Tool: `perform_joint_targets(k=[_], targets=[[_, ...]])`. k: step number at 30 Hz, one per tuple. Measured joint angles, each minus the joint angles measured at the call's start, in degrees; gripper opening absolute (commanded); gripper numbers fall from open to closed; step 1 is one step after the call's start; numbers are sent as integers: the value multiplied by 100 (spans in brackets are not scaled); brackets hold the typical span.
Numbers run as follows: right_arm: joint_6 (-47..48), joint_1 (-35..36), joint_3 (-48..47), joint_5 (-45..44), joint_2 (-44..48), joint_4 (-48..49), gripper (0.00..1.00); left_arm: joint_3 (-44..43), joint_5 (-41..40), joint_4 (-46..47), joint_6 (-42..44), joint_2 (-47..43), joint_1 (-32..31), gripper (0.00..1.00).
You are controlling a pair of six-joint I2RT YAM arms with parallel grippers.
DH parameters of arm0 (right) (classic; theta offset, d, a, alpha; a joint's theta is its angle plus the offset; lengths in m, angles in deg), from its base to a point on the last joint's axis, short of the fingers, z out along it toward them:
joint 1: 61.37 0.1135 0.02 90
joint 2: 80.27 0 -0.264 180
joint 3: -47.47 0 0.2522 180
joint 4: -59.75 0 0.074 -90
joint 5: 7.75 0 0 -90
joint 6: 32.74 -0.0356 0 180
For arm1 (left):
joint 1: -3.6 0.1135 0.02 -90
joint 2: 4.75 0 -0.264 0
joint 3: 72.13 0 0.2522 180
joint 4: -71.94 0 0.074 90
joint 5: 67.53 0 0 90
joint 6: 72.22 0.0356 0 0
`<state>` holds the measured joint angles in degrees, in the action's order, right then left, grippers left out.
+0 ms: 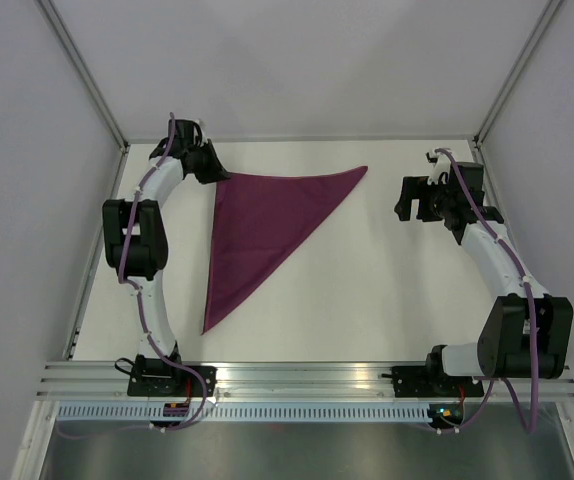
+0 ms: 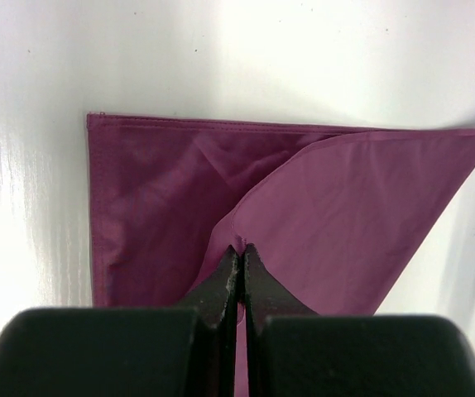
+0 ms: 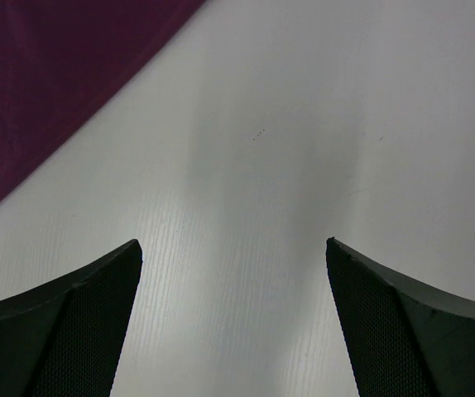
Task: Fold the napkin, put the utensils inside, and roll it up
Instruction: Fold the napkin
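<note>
The magenta-purple napkin (image 1: 257, 230) lies on the white table (image 1: 377, 280), folded into a triangle with its long point toward the near edge. My left gripper (image 1: 223, 177) is at the napkin's far-left corner, shut on the upper layer of cloth (image 2: 345, 207). The pinched corner is lifted slightly off the lower layer. In the left wrist view the left gripper (image 2: 242, 248) has its jaws pressed together on the fabric. My right gripper (image 1: 405, 203) hovers to the right of the napkin's far point. The right gripper (image 3: 233, 244) is open over bare table, with napkin (image 3: 47, 74) at the upper left. The utensils are out of view.
An aluminium rail (image 1: 297, 378) runs along the near edge where both arm bases are bolted. White walls and metal corner posts (image 1: 82, 70) close in the table on the left, right and back.
</note>
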<state>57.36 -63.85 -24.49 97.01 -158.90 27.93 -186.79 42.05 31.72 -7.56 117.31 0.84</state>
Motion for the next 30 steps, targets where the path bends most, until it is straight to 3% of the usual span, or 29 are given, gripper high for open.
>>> perform_joint_targets(k=[24, 26, 30], targets=[[79, 0, 0, 0, -24, -42, 96, -428, 4, -136, 116, 450, 57, 3], [79, 0, 0, -2, -31, -44, 96, -428, 4, -144, 120, 520, 57, 9], [81, 0, 0, 0, -61, -46, 96, -428, -4, -186, 160, 584, 61, 41]])
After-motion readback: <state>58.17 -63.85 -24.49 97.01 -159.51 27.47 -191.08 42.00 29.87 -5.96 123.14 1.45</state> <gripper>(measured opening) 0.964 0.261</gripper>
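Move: My left hand still pinches the napkin's folded-over corner. The far-left corner of the lower layer lies about 4 cm ahead, 6 cm to my left and some 5 cm below. The napkin's far-right end is about 36 cm to the right and 4 cm ahead, its near-left end roughly 39 cm back and 6 cm left. From my idle right hand, that far-left corner is some 48 cm left, 17 cm ahead and 10 cm lower. I bring the pinched corner down onto the napkin near its far-left corner: my left hand first eases about 1 cm forward and slightly left, almost level, then sinks some 3 cm with barely any tilt. Only at the end of that descent do my fingers start to part, about a quarter open, to free the cloth. ##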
